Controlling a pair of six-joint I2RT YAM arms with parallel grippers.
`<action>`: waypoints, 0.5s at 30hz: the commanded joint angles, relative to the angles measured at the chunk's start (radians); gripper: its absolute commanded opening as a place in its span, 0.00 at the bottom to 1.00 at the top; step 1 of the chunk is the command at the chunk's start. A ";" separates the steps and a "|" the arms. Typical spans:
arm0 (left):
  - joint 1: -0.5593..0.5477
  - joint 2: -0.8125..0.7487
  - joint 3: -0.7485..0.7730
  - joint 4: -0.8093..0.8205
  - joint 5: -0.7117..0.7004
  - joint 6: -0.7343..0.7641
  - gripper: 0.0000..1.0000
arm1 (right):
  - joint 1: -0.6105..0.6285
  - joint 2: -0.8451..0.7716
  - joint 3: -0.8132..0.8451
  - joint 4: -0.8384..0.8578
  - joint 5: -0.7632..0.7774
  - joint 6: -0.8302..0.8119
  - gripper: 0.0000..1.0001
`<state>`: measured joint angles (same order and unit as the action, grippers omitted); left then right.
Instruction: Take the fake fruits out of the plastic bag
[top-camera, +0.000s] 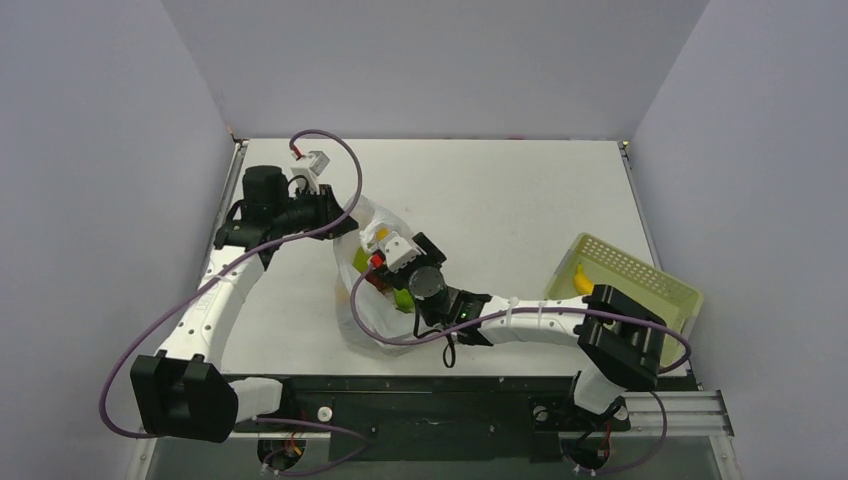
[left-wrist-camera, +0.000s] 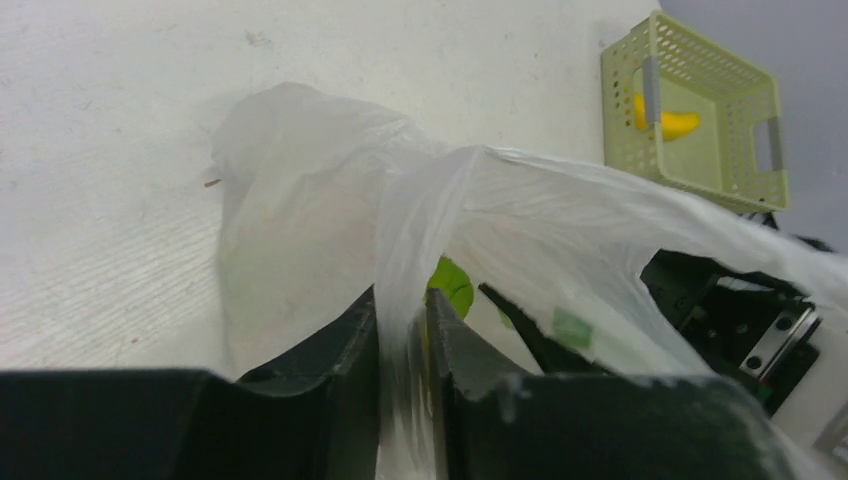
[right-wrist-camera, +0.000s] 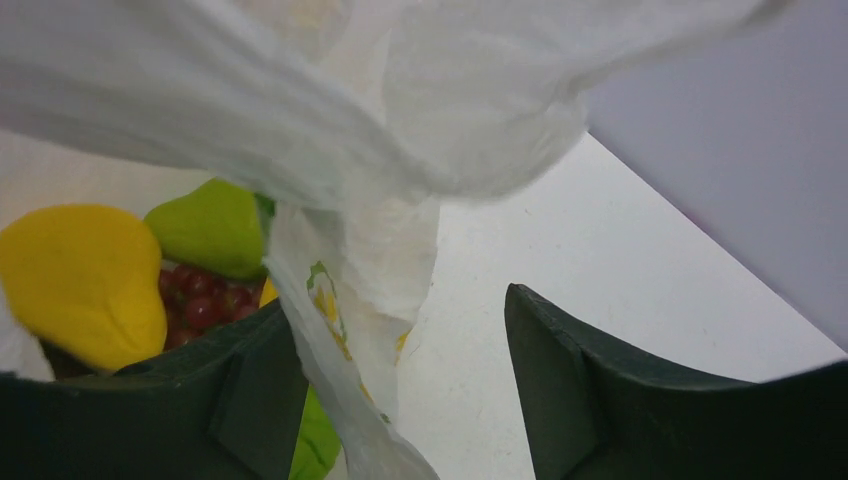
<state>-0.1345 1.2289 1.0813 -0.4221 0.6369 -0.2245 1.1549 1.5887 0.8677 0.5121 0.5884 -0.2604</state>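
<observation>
The plastic bag (top-camera: 368, 318) lies mid-table, and its thin film fills the left wrist view (left-wrist-camera: 300, 200). My left gripper (left-wrist-camera: 405, 320) is shut on a twisted strip of the bag; in the top view (top-camera: 348, 224) it is at the bag's far left edge. My right gripper (right-wrist-camera: 400, 305) is open at the bag's mouth, with a fold of logo-printed film (right-wrist-camera: 350, 280) hanging beside its left finger. Inside the bag are a yellow lumpy piece (right-wrist-camera: 80, 275), a green pear (right-wrist-camera: 210, 228), a red grape bunch (right-wrist-camera: 205, 300) and a green lime (right-wrist-camera: 315, 445). A yellow banana (top-camera: 582, 278) lies in the basket.
The pale yellow-green perforated basket (top-camera: 655, 290) stands at the right table edge, and it also shows in the left wrist view (left-wrist-camera: 745, 160). The right arm reaches across the near half of the table. Grey walls enclose the table on three sides.
</observation>
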 joint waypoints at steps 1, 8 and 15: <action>0.008 0.036 0.073 -0.066 -0.001 0.063 0.11 | -0.054 0.014 0.067 0.144 0.004 -0.013 0.59; 0.118 0.056 0.064 -0.145 0.282 0.094 0.00 | -0.303 -0.049 0.200 -0.258 -0.759 0.234 0.00; 0.236 0.027 -0.050 -0.007 0.554 -0.018 0.00 | -0.559 0.187 0.302 0.061 -1.705 0.987 0.00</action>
<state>0.0685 1.2839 1.0683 -0.5209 0.9722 -0.1837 0.6678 1.6768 1.2518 0.1749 -0.4866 0.1337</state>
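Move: The right hand's open fingers stand just short of the plastic bag's far-right rim, about 3 cm ahead, 1 cm left and level with them; the red grapes lie some 5 cm back, 5 cm left and 12 cm below, the green pear about 1 cm back, 8 cm left and 11 cm below. The left rim runs right between the left hand's slightly open fingers, with the green pear roughly 5 cm back, 2 cm right and 17 cm below that hand. Push the right gripper forward about 4 cm while shutting its wide fingers on the bag's far-right rim, then lift that rim some 5 cm with a little more forward travel, swinging the fingers left and tipping them down as the wrist rolls. Shut the left fingers fully on their rim, dip about 1 cm, then draw it left and slightly back, roughly 3 cm, rolling the wrist. ##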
